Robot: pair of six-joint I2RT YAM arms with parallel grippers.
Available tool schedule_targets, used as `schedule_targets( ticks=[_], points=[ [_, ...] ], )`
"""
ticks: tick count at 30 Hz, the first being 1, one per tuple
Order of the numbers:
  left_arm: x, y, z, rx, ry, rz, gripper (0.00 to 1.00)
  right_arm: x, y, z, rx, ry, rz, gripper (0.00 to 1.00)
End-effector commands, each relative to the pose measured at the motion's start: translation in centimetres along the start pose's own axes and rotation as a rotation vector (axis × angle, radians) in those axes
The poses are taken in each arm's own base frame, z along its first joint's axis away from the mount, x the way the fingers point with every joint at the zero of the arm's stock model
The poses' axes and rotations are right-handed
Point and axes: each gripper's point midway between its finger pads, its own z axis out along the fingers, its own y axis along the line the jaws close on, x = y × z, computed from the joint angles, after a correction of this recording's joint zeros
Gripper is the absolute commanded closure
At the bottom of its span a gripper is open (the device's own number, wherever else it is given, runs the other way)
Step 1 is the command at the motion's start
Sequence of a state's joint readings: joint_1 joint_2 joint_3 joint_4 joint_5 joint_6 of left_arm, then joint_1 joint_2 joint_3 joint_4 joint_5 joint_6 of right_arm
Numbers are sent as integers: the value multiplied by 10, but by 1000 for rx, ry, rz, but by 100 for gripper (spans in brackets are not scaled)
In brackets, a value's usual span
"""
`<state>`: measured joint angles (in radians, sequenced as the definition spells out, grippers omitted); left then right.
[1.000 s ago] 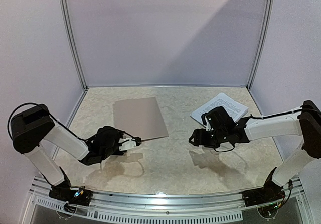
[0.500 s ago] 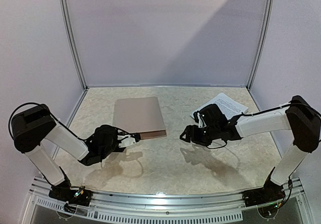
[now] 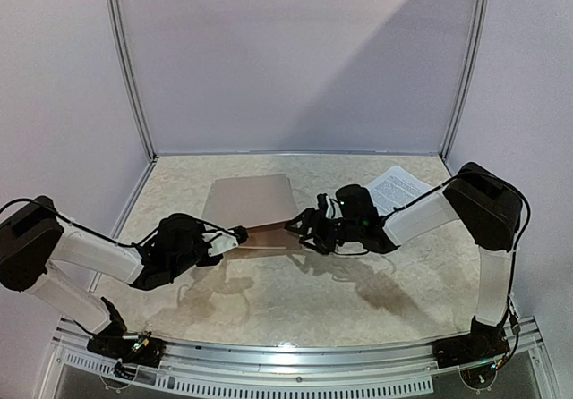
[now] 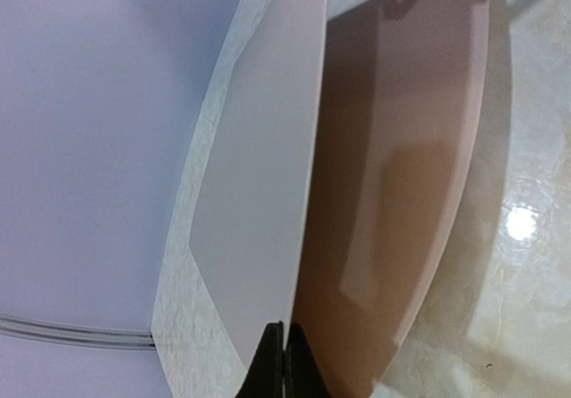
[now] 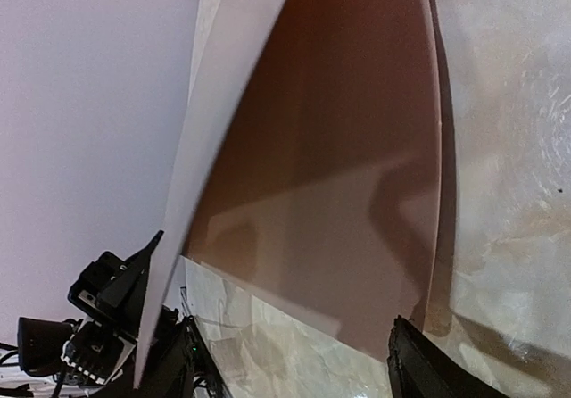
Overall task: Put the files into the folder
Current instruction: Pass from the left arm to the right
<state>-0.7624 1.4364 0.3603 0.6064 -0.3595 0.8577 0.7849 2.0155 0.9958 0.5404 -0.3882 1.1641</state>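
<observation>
The tan folder [image 3: 251, 198] lies at the table's middle back, its top cover [image 4: 259, 193] lifted along the near edge so the brown inside [image 4: 393, 175] shows. My left gripper [image 3: 240, 234] is shut on that cover's near left corner, its tips [image 4: 284, 331] pinched on the thin edge. My right gripper [image 3: 300, 227] is open at the folder's near right corner. It faces the gap between the cover [image 5: 214, 130] and the lower flap [image 5: 339, 175], and its fingers [image 5: 290, 362] hold nothing. The files [image 3: 400, 187], white printed sheets, lie flat at the back right, partly hidden by the right arm.
Grey booth walls close the table at the back and both sides, with metal posts [image 3: 127, 68] at the back corners. A metal rail [image 3: 286, 359] runs along the near edge between the arm bases. The marble tabletop [image 3: 295, 301] shows in front of the folder.
My left gripper shut on the folder's near edge and raised the cover. My right arm swung left from beside the files to the folder's near right corner, still open.
</observation>
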Motion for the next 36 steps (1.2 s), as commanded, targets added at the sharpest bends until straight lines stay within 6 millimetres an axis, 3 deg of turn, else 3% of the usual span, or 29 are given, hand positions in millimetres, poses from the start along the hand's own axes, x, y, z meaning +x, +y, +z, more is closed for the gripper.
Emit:
schedule_targets(
  ticks=[1,5,14,16,19,20,23,26,28,29,30,31,33,34,36],
  points=[
    [3,-10,0,42,-3,-18,100,-22,13,-11,-117,-79,90,26],
    [3,-9,1,34,-4,-5,100,-41,3,-36,-180,-174,200,27],
    [2,-9,2,37,-5,-11,100,-27,15,-12,-142,-62,140,25],
    [1,-10,2,39,-5,-12,100,-22,22,-6,-167,-25,133,25],
    [1,-12,3,43,-6,-9,100,-15,55,1,-278,45,86,27],
    [1,-12,3,43,-5,-7,100,-12,60,6,-288,74,80,31],
    [1,-11,3,42,-1,-3,100,-12,68,9,-291,81,37,64],
    [2,-11,2,63,20,1,100,-16,57,5,-217,50,29,85],
    [0,-8,-1,77,19,-13,87,-19,55,0,-170,28,-22,98],
    [-2,-10,-3,101,18,-15,73,-19,52,-1,-143,24,-34,100],
    [-5,-13,-6,142,14,-20,53,-20,54,-5,-125,18,-59,100],
    [-10,-18,-10,208,6,-23,41,-20,51,-7,-93,16,-73,100],
    [-25,-32,-27,375,-49,-28,31,-21,48,-12,-25,4,-132,100],
    [-31,-43,-43,489,-84,-22,29,-22,52,-17,2,-8,-175,100],
    [-49,-46,-70,623,-173,-65,27,-22,58,-22,56,-12,-262,100]
  ],
)
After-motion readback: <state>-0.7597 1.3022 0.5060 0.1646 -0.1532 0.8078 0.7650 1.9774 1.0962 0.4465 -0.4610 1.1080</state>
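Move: The folder's upper cover is already lifted, its near left corner pinched in the left fingers. Its near right corner, which the right hand goes for, is roughly 5 cm above the open right fingers, 2 cm ahead and 2 cm to the left; from the left hand, about 15 cm right, 2 ahead and 3 up. From the right hand, the lower cover's middle lies some 14 cm ahead, 11 left and 7 below, and the files 16 ahead, 25 right and 7 below. The right fingers shut on the cover's near edge by its right corner, after the hand first swings about 3 cm forward and 4 to the right, then rises and comes back left some 6 cm, tips lifting about 15 degrees; it ends a little lower. The left hand keeps its pinch almost still until then, opens, and backs off a few centimetres back and right, rising slightly. ##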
